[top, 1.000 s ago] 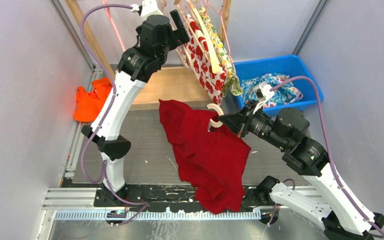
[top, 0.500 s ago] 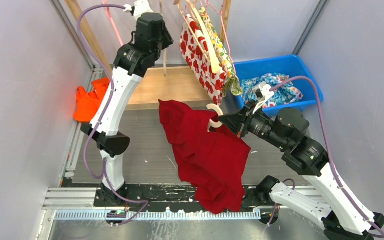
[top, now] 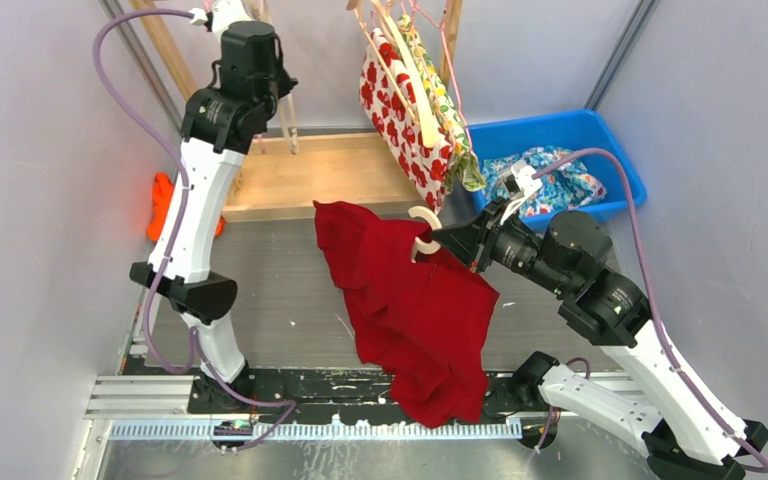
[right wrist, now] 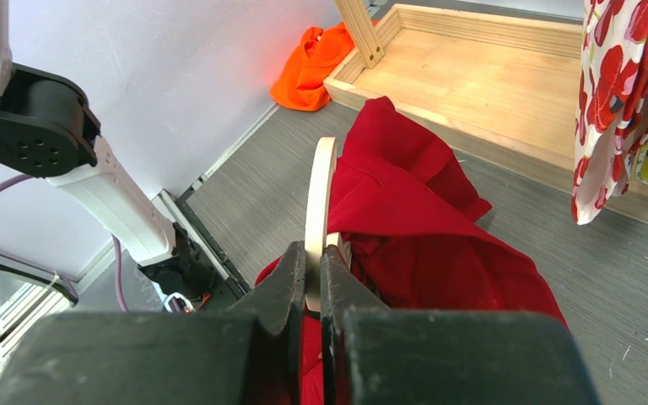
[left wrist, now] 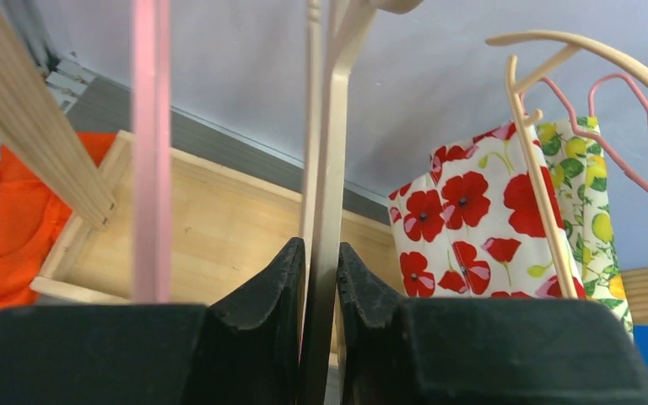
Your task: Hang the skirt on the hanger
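Observation:
The red skirt [top: 410, 310] hangs in folds from a cream hanger [top: 422, 220] above the grey floor. My right gripper [top: 447, 240] is shut on that hanger's hook. In the right wrist view the hanger [right wrist: 319, 194] rises from between the closed fingers of the gripper [right wrist: 313, 266], with the skirt [right wrist: 439, 245] bunched just behind it. My left gripper [top: 278, 100] is up at the rack's left side. In the left wrist view it [left wrist: 321, 257] is shut on a second cream hanger [left wrist: 331, 152] that hangs from the rack.
Flowered garments [top: 410, 100] hang on hangers from the wooden rack, above its wooden base [top: 330, 170]. A pink hanger [left wrist: 152, 152] hangs left of the gripped one. A blue bin [top: 600, 135] of patterned clothes stands at the right. An orange cloth [top: 163, 195] lies by the left wall.
My left arm has swung left, away from the flowered garments, and its jaws have closed on a cream hanger. The right arm with the skirt has shifted slightly left.

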Controlling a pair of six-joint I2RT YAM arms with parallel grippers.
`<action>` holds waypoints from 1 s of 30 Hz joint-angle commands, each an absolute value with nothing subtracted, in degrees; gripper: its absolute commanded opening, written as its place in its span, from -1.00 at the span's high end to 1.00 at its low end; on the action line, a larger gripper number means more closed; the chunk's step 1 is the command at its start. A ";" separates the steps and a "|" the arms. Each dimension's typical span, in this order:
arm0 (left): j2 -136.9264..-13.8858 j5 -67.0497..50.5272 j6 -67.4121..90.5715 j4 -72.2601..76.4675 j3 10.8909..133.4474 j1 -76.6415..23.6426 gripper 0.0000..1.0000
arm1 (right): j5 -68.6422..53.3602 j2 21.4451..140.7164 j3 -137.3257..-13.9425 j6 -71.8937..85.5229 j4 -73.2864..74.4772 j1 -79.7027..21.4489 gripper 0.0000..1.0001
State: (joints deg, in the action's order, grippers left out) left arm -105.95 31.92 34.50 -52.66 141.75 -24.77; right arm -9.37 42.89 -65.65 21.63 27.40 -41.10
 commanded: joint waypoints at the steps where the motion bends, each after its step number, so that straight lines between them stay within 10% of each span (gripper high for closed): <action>1: -101.00 33.47 33.75 -52.88 139.25 -22.19 0.62 | -10.63 42.36 -67.80 23.11 18.58 -40.92 0.98; 10: -94.76 25.96 33.18 -51.40 131.66 -20.48 -0.19 | -11.17 43.30 -67.58 23.45 17.80 -40.89 0.98; 30: -67.55 16.91 32.38 -53.26 110.29 -21.71 -0.43 | -15.11 47.35 -62.63 26.88 12.29 -40.88 0.98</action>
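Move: The left hand grips beige hangers on the rack; the pink hanger they are taken towards lies some 5 cm to its left and 6 cm ahead, a little above. The hanging poppy skirt is about 17 cm to its right, 4 cm ahead and 14 cm lower. From the right hand, which holds the other hanger, the red skirt's middle lies roughly 4 cm left, level fore and aft, 20 cm below; the poppy skirt is about 28 cm ahead, 3 cm left and 7 cm lower. Leftward first, about 4 cm, the left hand takes the pinched beige hangers towards the pink one, its fingers opening on the way to let them go. It then draws straight back towards the base, ending some 13 cm back and slightly higher, and turns about 10 degrees clockwise with open jaws. The right hand keeps its pinch on the red skirt's hanger, easing left and down about 3 cm. ##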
